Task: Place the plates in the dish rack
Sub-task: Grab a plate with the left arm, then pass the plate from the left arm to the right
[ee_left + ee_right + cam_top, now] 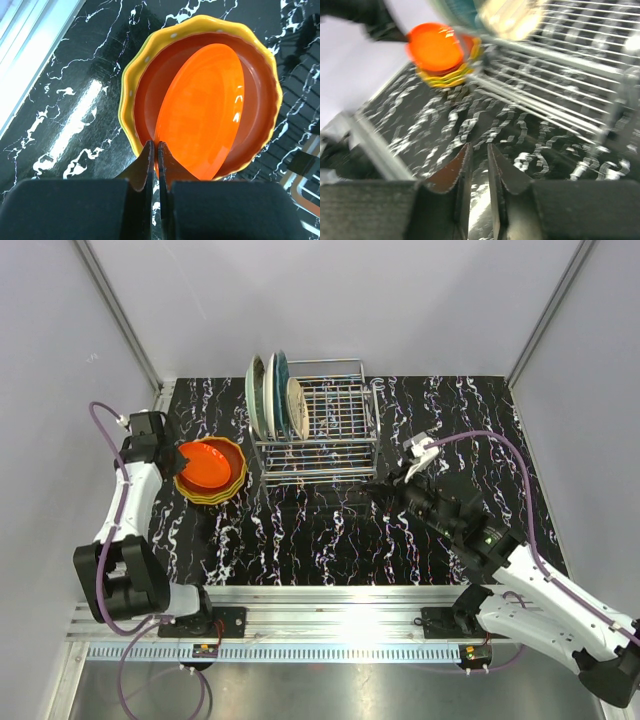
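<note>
A stack of plates lies left of the dish rack [335,410]. Its top orange plate [205,110] is tilted up off a red-orange plate [262,100], which rests on a yellow-green dotted plate [131,85]. My left gripper [155,145] is shut on the orange plate's near rim; from above it [172,452] sits at the stack's left edge. Mint green [256,392], teal [280,388] and cream [297,405] plates stand upright in the rack's left slots. My right gripper [479,146] hovers high over the table in front of the rack, slightly open and holding nothing.
Black marbled tabletop [300,540] with white walls on three sides. The rack's right slots [345,390] hold nothing. A metal rail [330,605] runs along the near edge by the arm bases. The right wrist view is motion-blurred.
</note>
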{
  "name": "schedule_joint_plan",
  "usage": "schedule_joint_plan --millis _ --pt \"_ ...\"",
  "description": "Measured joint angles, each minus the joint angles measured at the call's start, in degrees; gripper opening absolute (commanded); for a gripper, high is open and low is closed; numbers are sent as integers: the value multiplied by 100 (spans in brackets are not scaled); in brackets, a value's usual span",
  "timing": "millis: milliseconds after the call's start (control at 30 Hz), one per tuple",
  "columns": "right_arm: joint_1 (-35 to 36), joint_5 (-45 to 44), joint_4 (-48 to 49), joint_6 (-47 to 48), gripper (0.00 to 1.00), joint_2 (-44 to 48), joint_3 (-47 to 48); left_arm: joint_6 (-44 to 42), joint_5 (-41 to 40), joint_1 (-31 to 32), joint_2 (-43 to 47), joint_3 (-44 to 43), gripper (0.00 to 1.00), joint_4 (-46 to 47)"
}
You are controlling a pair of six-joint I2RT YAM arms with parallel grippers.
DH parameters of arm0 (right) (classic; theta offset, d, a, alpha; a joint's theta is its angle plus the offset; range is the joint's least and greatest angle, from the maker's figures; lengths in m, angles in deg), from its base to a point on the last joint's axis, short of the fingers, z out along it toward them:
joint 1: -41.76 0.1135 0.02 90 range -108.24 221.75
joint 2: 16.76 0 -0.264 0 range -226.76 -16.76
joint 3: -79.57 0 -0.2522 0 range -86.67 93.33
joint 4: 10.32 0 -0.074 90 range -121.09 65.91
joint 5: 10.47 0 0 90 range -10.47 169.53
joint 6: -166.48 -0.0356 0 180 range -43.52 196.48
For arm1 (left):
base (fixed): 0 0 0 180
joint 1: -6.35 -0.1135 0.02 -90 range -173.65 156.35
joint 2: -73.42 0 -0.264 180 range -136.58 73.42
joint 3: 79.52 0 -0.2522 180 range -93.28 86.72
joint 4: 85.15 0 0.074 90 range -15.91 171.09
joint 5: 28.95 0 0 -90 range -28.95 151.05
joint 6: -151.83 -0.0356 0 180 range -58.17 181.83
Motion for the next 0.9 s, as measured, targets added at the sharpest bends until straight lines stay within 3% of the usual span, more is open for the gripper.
schedule_joint_plan --millis 133,300,567,900 --pt "11 715 208 46 29 0 -13 42 50 0 295 131 0 -4" --pt "323 992 509 136 32 -83 -17 87 131 0 632 208 0 -11" --pt "1753 372 590 573 40 -901 -11 264 258 79 1311 385 0 -127" --pt "2728 -627 538 1143 50 -1156 313 885 1486 90 2881 1318 0 -579"
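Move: The orange plate is already pinched in the left gripper and lifted, its middle about 5 cm to the right and 2 cm below. The right gripper, where it is headed, waits some 40 cm to the right, 11 cm back and 13 cm higher. The yellow-rimmed stack sits about 6 cm right, 2 cm ahead, 11 cm below. From the right gripper, the orange plate lies roughly 35 cm left, 11 cm ahead, 16 cm down. Keep the left fingers shut on the orange plate's rim; raise it a good 4 cm while easing back, then swing it back and right, clear of the stack towards the right gripper, the hand tilting some 20 degrees. Meanwhile bring the right gripper left and back, about 14 cm in all, turning it counter-clockwise and opening to about half. ##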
